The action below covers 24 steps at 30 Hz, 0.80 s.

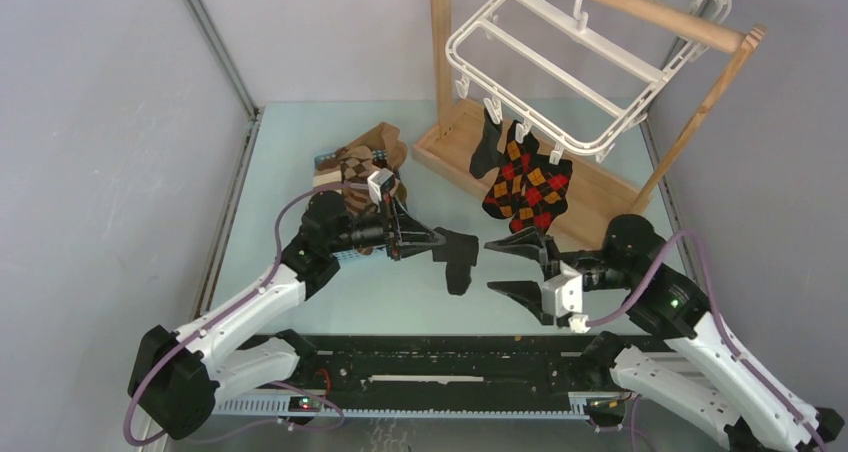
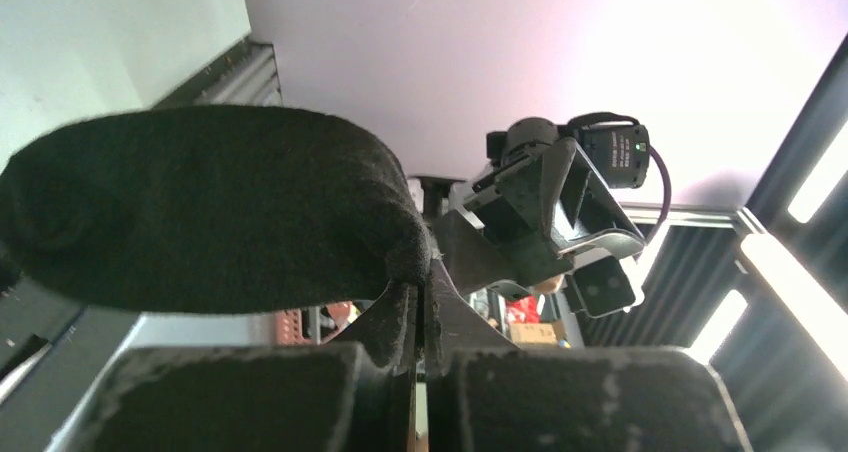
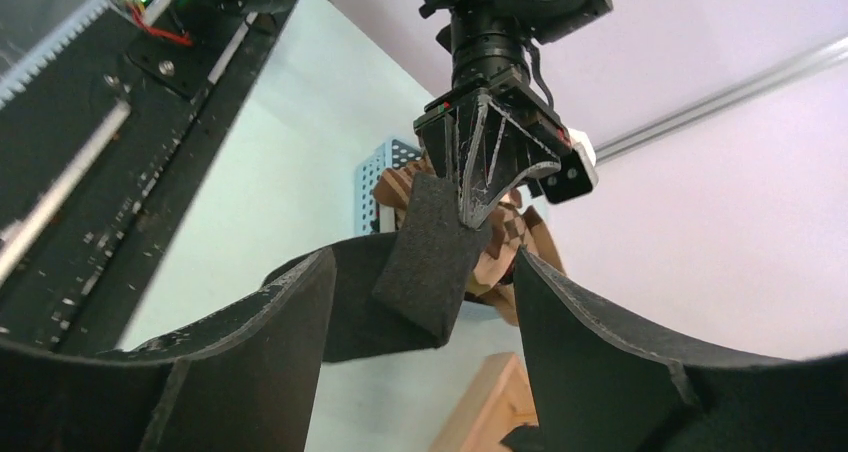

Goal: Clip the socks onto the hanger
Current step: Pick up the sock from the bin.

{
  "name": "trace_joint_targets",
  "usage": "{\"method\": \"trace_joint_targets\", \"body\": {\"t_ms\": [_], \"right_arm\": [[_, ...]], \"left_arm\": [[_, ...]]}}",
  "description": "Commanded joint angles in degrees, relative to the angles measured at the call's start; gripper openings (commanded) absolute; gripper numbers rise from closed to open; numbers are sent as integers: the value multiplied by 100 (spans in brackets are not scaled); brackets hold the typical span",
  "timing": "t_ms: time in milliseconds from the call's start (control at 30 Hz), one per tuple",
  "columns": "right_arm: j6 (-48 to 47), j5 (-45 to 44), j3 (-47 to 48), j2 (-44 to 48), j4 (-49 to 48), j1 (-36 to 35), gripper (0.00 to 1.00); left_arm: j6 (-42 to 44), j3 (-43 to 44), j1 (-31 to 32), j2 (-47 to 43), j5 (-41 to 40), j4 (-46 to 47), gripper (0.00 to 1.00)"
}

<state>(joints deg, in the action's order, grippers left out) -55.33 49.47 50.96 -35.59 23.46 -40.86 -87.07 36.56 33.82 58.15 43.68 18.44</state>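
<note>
My left gripper (image 1: 443, 243) is shut on a plain black sock (image 1: 460, 263), which hangs from it above the table. In the left wrist view the sock (image 2: 200, 212) is pinched between the closed jaws (image 2: 427, 294). My right gripper (image 1: 520, 269) stands open just right of that sock, not touching it. In the right wrist view the sock (image 3: 430, 262) hangs ahead, between the spread fingers (image 3: 260, 342). The white hanger (image 1: 560, 67) hangs on the wooden rail. A black sock (image 1: 487, 144) and two argyle socks (image 1: 527, 182) are clipped to it.
The tan wooden stand (image 1: 590, 207) rises at the back right, its base just behind my right gripper. Behind my left arm, brown patterned socks (image 1: 362, 160) lie piled in a small blue basket (image 3: 372, 172). Grey walls close in both sides.
</note>
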Motion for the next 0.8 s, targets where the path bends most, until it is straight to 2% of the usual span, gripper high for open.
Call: {"method": "trace_joint_targets", "body": {"t_ms": [0,67,233,567,767], "right_arm": [[-1233,-708,-155,-233,-511,-503,73],[-1249,-1024,-301,-268,-866,-739,73],[-1646,-1373,-350,-422,-759,-1089,73],[-1721,-2221,-586,-559,-1581,-1312,70],[-1727,-2154,-591,-479,-1744,-1371,42]], "left_arm": [[-608,458,-26,-12,595,103,0],[-678,481,-16,5,691,105,0],[-752,546,-13,2,764,178,0],[-915,699,106,150,905,406,0],[-947,721,105,225,937,462,0]]}}
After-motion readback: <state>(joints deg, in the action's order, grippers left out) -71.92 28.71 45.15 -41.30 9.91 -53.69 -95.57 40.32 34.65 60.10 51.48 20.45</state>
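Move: The left hand pinches the dark sock, whose middle lies about 3 cm back and 4 cm to the right of its fingertips, a little below. From the open right hand that sock is some 6 cm left, 2 cm ahead and roughly 2 cm lower. The checkered socks hang about 15 cm ahead of the right hand and 7 cm to its right, near its height; the bin is around 20 cm ahead, 25 cm left and 25 cm below. The right fingers come around the free near edge of the dark sock and begin to close, going from wide open to about half, without shutting on it. The hand gets there by about 4 cm left and 4 cm forward, dipping 2-3 cm before rising slightly, and rolls some 20 degrees about its fingers, forward side up. The left hand keeps its pinch and carries the sock 3 cm up and 2 cm back. ##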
